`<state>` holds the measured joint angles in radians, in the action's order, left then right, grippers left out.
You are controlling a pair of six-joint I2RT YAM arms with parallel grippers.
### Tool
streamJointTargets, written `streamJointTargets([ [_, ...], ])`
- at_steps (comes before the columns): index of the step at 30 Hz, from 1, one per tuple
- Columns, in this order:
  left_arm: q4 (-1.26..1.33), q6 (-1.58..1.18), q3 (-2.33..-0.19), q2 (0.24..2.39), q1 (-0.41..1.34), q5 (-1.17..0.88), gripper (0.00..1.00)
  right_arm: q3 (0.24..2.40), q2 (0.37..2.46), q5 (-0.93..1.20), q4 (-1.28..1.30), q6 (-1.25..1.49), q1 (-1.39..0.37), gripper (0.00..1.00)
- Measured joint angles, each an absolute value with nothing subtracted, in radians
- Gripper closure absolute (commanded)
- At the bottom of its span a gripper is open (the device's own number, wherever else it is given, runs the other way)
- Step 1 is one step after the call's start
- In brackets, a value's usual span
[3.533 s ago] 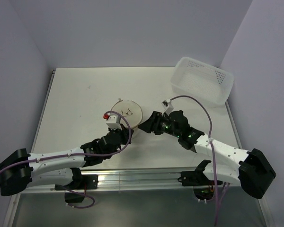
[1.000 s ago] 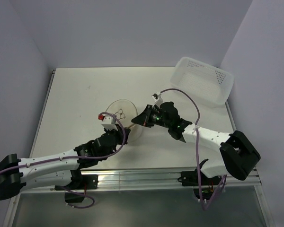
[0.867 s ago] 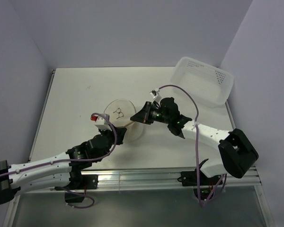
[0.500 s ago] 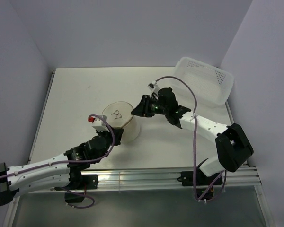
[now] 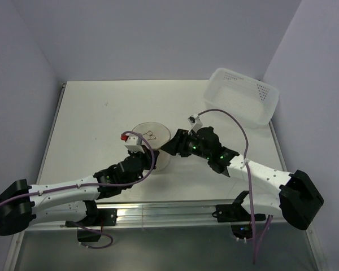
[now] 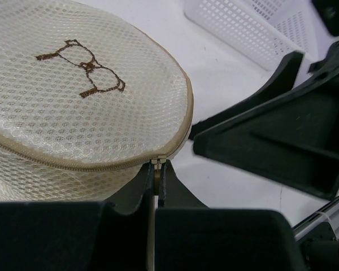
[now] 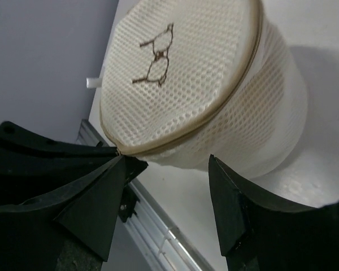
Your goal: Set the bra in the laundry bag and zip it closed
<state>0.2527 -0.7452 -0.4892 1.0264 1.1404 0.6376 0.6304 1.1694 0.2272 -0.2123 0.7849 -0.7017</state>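
The laundry bag [image 5: 151,134] is a round cream mesh drum with a brown embroidered lid, standing mid-table. In the left wrist view its lid [image 6: 73,84] lies flat with the tan zip line shut along the near rim. My left gripper [image 5: 149,156] is shut on the zip pull [image 6: 157,166] at the bag's near right rim. My right gripper [image 5: 169,145] is open just right of the bag. In the right wrist view its fingers [image 7: 231,209] stand wide apart below the bag [image 7: 214,113], not touching it. The bra is hidden.
A white perforated plastic basket [image 5: 243,100] stands at the back right corner and also shows in the left wrist view [image 6: 243,28]. The metal rail [image 5: 175,212] runs along the table's near edge. Walls close in on the left, the back and the right.
My left gripper is nearly where it was, still with the zip pull. The bag shifted slightly right. My right gripper is also nearly where it was, at the bag's near right.
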Motion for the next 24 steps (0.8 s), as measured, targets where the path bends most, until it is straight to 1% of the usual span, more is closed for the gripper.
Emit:
streamJointTargets([
  [3,0.265,-0.745,-0.49,1.032,1.14,0.622,1.0,0.59,1.175,0.224,-0.245,0.836,-0.741,0.33],
  [6,0.268,-0.745,-0.49,1.031,1.14,0.611,1.0,0.588,1.198,0.225,-0.271,0.868,-0.743,0.35],
  [9,0.269,-0.745,-0.49,1.029,1.139,0.605,1.0,0.588,1.201,0.226,-0.293,0.883,-0.743,0.44],
  [14,0.263,-0.746,-0.488,1.012,1.139,0.593,1.0,0.596,1.201,0.226,-0.312,0.9,-0.744,0.44],
  [16,0.262,-0.746,-0.485,1.004,1.139,0.586,1.0,0.603,1.205,0.226,-0.317,0.901,-0.744,0.57],
  [18,0.261,-0.746,-0.479,0.997,1.139,0.578,1.0,0.614,1.216,0.224,-0.323,0.902,-0.744,0.73],
  [20,0.251,-0.746,-0.477,0.991,1.139,0.572,1.0,0.621,1.226,0.22,-0.323,0.905,-0.744,0.77],
  [21,0.247,-0.746,-0.477,0.989,1.139,0.572,1.0,0.623,1.229,0.217,-0.324,0.907,-0.744,0.92],
  [22,0.243,-0.746,-0.475,0.985,1.139,0.569,1.0,0.623,1.229,0.217,-0.324,0.903,-0.744,0.99],
  [24,0.235,-0.746,-0.469,0.972,1.139,0.565,1.0,0.63,1.232,0.22,-0.322,0.905,-0.746,1.0],
])
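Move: From the open right hand, the stretch of zipped rim it will grip lies about 3 cm to its left and 1 cm ahead, at its own height. The left fingertips, already pinching the zip's end, are some 4 cm left and 1 cm back; the bag's lid is about 6 cm ahead and 5 cm left, with the bag's body some 7 cm below, 3 cm left and 2 cm ahead. From the left hand that rim is about 2 cm ahead and 1 cm right, level. The right hand first dips back and down by 1 to 2 cm, then works left and up again towards the left fingertips, about 2 cm farther left in all, and its fingers go from two-thirds open to shut, pinching the bag's rim with the zip just ahead of where the left hand has it. Meanwhile the left hand keeps its shut grip on the zip's end, easing back about 1 cm and turning slightly clockwise. ##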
